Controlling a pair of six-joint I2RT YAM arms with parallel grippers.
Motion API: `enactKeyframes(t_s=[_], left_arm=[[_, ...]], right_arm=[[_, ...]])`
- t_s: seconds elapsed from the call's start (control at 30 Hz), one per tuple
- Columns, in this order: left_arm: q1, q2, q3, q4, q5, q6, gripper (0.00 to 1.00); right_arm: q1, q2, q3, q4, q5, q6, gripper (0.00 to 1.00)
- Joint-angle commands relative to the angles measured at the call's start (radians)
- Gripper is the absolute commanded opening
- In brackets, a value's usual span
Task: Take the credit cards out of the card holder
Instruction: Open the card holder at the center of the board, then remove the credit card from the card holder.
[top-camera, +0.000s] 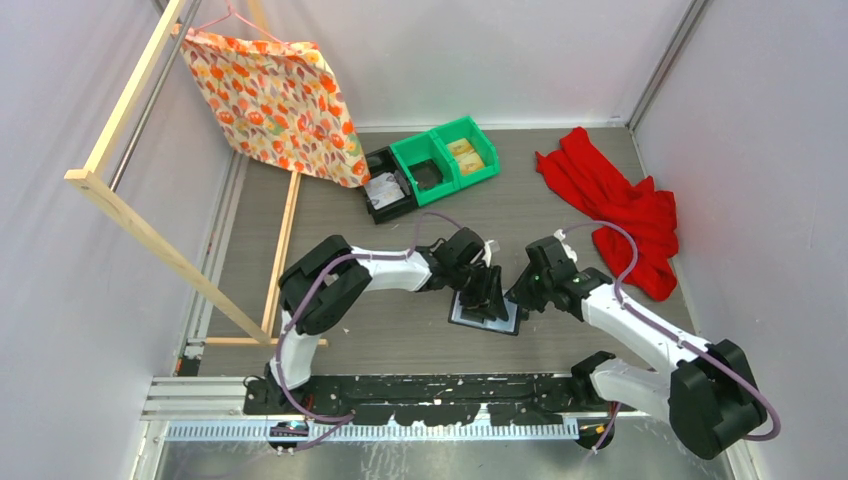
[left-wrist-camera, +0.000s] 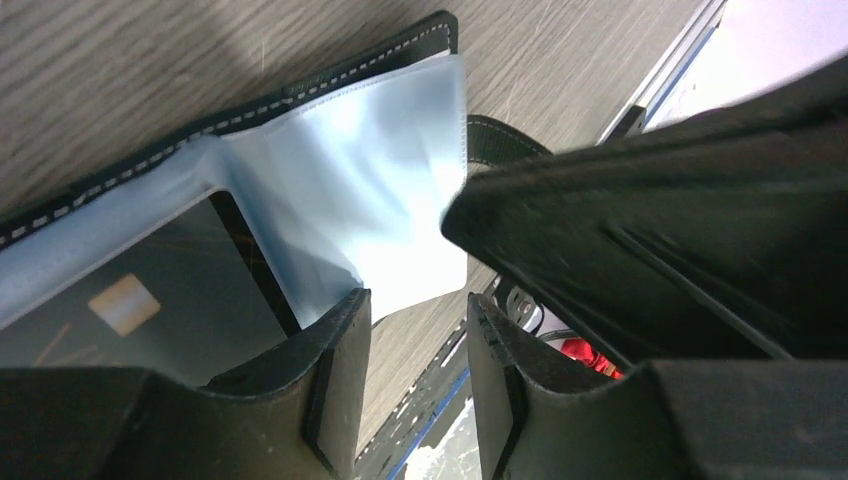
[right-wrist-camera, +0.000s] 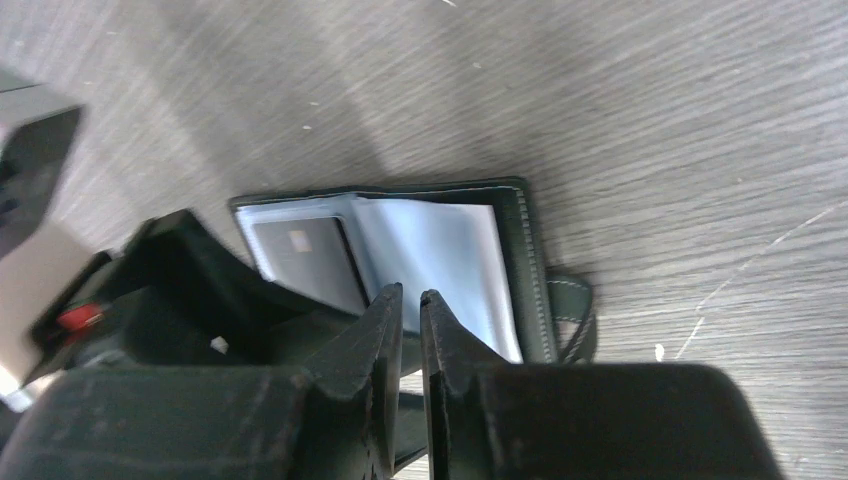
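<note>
The black card holder (top-camera: 485, 318) lies open on the table between my two grippers, its pale clear sleeves (left-wrist-camera: 370, 190) facing up and its snap tab (right-wrist-camera: 575, 310) at the side. One credit card (left-wrist-camera: 130, 300) sits inside the left sleeve; it looks dark and has a gold chip, and it also shows in the right wrist view (right-wrist-camera: 300, 260). My left gripper (left-wrist-camera: 418, 310) hovers at the holder's near edge, open, with nothing between its fingers. My right gripper (right-wrist-camera: 411, 295) is closed to a thin slit over the right sleeve's edge, and nothing shows between its tips.
Two green bins (top-camera: 445, 160) and a black bin (top-camera: 388, 185) stand at the back. A red cloth (top-camera: 615, 205) lies at the back right. A patterned cloth (top-camera: 275, 95) hangs from a wooden frame (top-camera: 150, 240) on the left. A black rail (top-camera: 400, 400) runs along the near edge.
</note>
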Motion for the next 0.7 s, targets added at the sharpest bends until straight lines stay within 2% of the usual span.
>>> enactKeyframes(t_s=[0.0,0.27,0.43,0.67], left_arm=[[-0.006,-0.095,-0.026,0.001,-0.002,0.01,0.41],[-0.002,-0.191,-0.039,-0.09,-0.066,0.034,0.41],[0.017,-0.248,0.001,-0.328,-0.276,0.072,0.4],[0.06,-0.266,-0.067,-0.307,-0.282,0.066,0.42]], right_arm=[[-0.009,0.03,-0.034,0.041,-0.011,0.011,0.17],[-0.017,0.134,-0.069,0.076,-0.009,0.004,0.13],[-0.02,0.143,-0.084,0.087,-0.003,0.001,0.12],[-0.027,0.146,-0.104,0.099,-0.009,-0.005,0.13]])
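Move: The card holder lies open under both hands. From the left fingers, the dark card in its left pocket is about 5 cm left, 1 cm farther out and 1 cm down; the turned-over clear page lies about 1 cm to the right, level fore and aft, and 1 cm down. From the right fingers, that page is about 5 cm below, 2 cm back and 1 cm left, and the strap is roughly 4 cm right and 2 cm back. Lower the nearly shut right fingertips about 4 cm onto the clear page on the holder's right half, easing slightly back, then hold them there. Meanwhile raise the left gripper off the page, and only then sweep it left over the card's side, some 6 cm, and a little forward, fingers still part open and the wrist turning some 15 degrees. ##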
